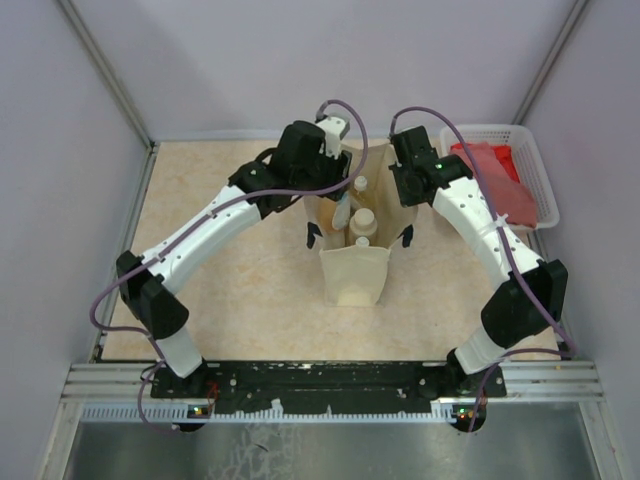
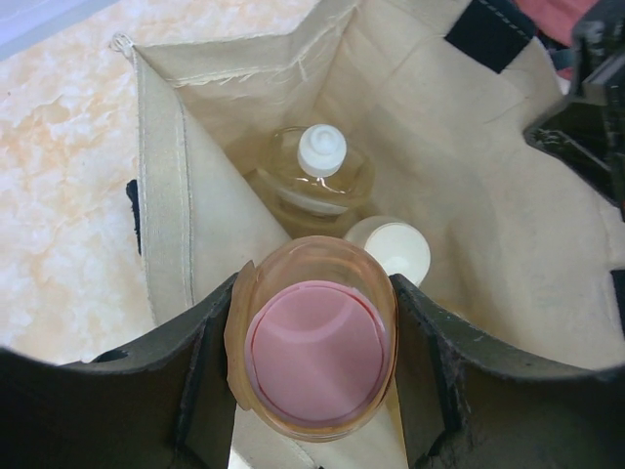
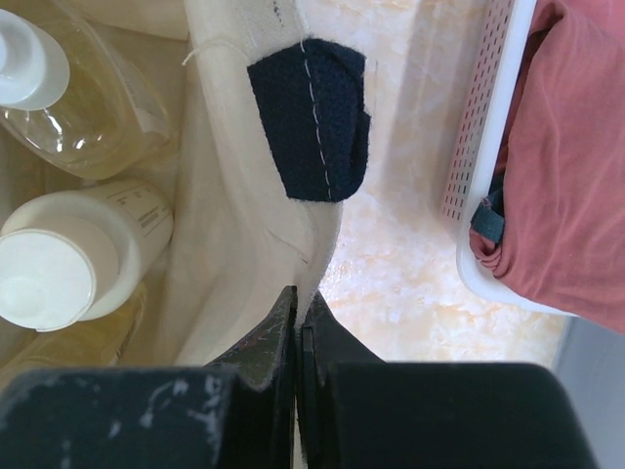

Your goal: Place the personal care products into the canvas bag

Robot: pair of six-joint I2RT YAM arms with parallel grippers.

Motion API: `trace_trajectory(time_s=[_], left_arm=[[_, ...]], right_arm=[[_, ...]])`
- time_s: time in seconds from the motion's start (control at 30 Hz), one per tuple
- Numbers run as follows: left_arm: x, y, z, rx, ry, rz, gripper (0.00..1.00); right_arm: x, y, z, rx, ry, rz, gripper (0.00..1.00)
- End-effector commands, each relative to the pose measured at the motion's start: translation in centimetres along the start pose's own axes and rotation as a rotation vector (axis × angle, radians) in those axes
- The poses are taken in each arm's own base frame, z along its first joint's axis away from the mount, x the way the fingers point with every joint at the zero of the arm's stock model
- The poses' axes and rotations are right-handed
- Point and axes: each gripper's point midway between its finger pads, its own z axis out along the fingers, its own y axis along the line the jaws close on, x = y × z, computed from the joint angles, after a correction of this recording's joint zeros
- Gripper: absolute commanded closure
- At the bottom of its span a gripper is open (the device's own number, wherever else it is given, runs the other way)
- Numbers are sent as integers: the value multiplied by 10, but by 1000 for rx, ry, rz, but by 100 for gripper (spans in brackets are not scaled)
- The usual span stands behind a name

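The canvas bag (image 1: 352,272) stands open mid-table, beige with a navy strap (image 3: 317,117). My left gripper (image 2: 312,352) is shut on the orange bottle with the pink cap (image 2: 314,350) and holds it tilted over the bag's mouth. Inside the bag stand an amber bottle with a white cap (image 2: 317,171) and the cream bottle (image 2: 391,252). In the right wrist view the amber bottle (image 3: 68,98) and the cream bottle (image 3: 78,249) also show, with more amber (image 3: 83,347) below them. My right gripper (image 3: 305,303) is shut on the bag's right rim (image 3: 293,234).
A white plastic basket (image 1: 535,170) with red cloth (image 1: 490,165) stands at the back right, close to my right arm; it also shows in the right wrist view (image 3: 479,147). Grey walls enclose the table on three sides.
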Motion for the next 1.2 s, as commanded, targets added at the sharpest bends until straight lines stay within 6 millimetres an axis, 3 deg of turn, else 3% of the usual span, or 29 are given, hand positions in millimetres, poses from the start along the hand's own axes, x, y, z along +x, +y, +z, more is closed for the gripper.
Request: trace_trajectory(time_s=[0.0,0.23,0.47,0.8,1.17], left_arm=[[-28,12,3,-78,-119,-22,100],[5,3,24,-26,-66,-54,100],[22,-12,31,56,-36,-101,100],[3,-37,11,187,-63,-155,100],[62,-36,37,153,68,-164,100]], right_arm=[[-12,-16,-13,54,-43,24,100],[-15,-16,-11,58,-42,24,100],[-14,-13,-8,47,-35,31,100],[-12,-11,-4,46,-24,29,100],[-12,-9,-1,38,-20,32,100]])
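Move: The held pink-capped bottle is to go to the open spot in the canvas bag's left side, about 20 cm below the left hand, 3 cm back and 2 cm to its right. The white bottle stands some 5 cm right and 2 cm back of that hand, about 16 cm down; a clear bottle is about 6 cm ahead and 5 cm right, 15 cm down. From the right hand, that spot is some 9 cm left, 4 cm back and 13 cm down. The pink-capped bottle, still gripped by the left fingers, is lowered through the bag's mouth: first down about 6 cm, then a couple of centimetres back and to the right beside the white bottle, then down again, 9 cm in all. The hand tips some 10 degrees further down as it goes and presses the bottle in against the white one, while the right fingers keep the bag's right rim pinched in place. ##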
